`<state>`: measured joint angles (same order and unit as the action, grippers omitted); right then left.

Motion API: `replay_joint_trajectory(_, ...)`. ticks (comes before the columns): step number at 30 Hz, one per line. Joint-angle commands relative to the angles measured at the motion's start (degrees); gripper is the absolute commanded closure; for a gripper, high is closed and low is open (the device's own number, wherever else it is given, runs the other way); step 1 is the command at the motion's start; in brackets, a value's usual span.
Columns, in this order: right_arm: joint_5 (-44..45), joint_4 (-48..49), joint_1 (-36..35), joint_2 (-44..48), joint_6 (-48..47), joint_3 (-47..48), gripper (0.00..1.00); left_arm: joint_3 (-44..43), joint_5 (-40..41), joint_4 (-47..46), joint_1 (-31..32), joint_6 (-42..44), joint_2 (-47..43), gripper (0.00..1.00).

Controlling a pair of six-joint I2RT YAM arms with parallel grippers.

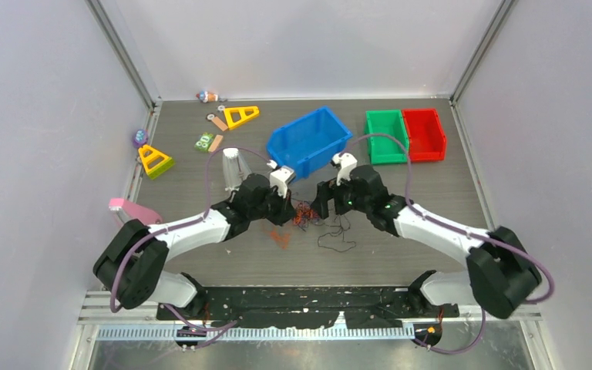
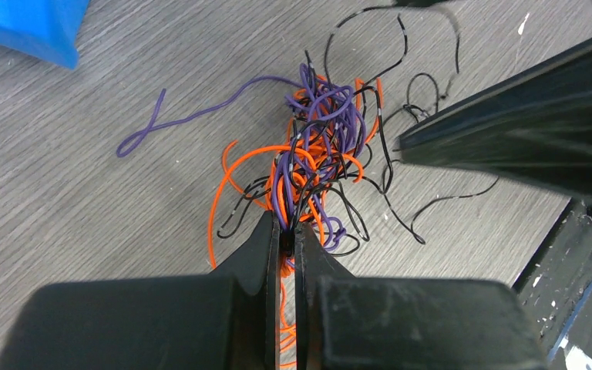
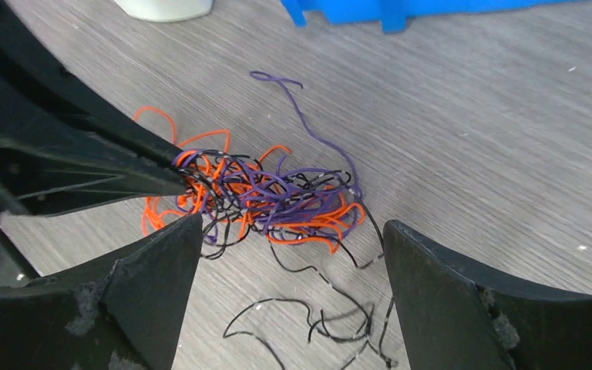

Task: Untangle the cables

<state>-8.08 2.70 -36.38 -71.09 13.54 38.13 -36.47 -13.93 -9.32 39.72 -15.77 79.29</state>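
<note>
The cables (image 1: pixel 303 216) form a knotted clump of orange, purple and black thin wires on the table between the two arms. My left gripper (image 2: pixel 285 231) is shut on a few strands at the clump's near edge (image 2: pixel 320 146). A purple strand (image 2: pixel 185 119) trails off to the left. My right gripper (image 3: pixel 291 225) is open and holds nothing; the clump (image 3: pixel 277 196) lies just beyond its tips, and loose black strands (image 3: pixel 331 308) lie on the table between its fingers. In the top view the left gripper (image 1: pixel 287 210) and the right gripper (image 1: pixel 322 206) face each other across the clump.
A blue bin (image 1: pixel 308 139) stands just behind the grippers, with a green bin (image 1: pixel 386 136) and a red bin (image 1: pixel 424 133) to its right. A white object (image 1: pixel 233 166), yellow triangles (image 1: pixel 240 116) and small toys lie at the back left. A small orange scrap (image 1: pixel 280 239) lies near the clump.
</note>
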Motion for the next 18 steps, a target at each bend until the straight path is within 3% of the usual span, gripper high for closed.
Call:
replay_joint_trajectory(1, -0.5, 6.0, -2.6, -7.8, -0.6, 3.6, 0.09, -3.2, 0.1, 1.5, 0.2, 1.2, 1.7, 1.00)
replay_joint_trajectory(5, 0.0, 9.6, -4.4, -14.4, 1.8, 3.6, 0.22, -4.3, 0.2, 2.9, 0.3, 1.2, 3.0, 1.00)
replay_joint_trajectory(7, 0.6, 11.8, -4.5, -16.1, 4.1, 2.7, 0.39, -4.4, 0.3, 3.1, 0.3, 1.2, 3.1, 1.00)
replay_joint_trajectory(8, 1.5, 12.1, -4.4, -16.2, 5.7, 2.4, 0.62, -4.5, 0.7, 3.3, 0.3, 1.2, 3.0, 1.00)
replay_joint_trajectory(10, 8.3, 10.3, -4.2, -14.9, 7.9, 1.4, 0.89, -4.2, 3.2, 3.8, 0.3, 1.1, 2.2, 1.00)
replay_joint_trajectory(14, 27.2, 2.1, -1.2, -8.8, 13.5, -1.4, 0.94, -1.5, 12.9, 4.5, 0.3, -0.1, -1.9, 1.00)
replay_joint_trajectory(18, 36.5, -7.1, 7.5, 0.7, 20.4, -7.2, 0.95, 1.8, 24.2, 4.1, 0.3, -1.4, -7.1, 1.00)
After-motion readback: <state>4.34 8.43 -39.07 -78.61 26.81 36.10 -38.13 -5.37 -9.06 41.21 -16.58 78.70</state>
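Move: The cable tangle hangs from the left hand's closed fingers, its middle about 4 cm to that hand's right, 1 cm ahead and 3 cm below. From the open right hand it is some 5 cm left, 1 cm back and 7 cm down. The loose black cable lies about 7 cm back, 2 cm right and 11 cm below the right hand; the blue bin's middle is roughly 19 cm ahead, 5 cm left and 9 cm below. The tangle's free right-hand end is what the right hand goes for: with open fingers it sinks about 7 cm, edging left, and pinches the purple and black strands. It then draws back to the right some 4 cm while rising 3 cm and easing forward, turning clockwise. The left hand keeps its pinch, dips slightly, then lifts and moves forward about 2 cm. ##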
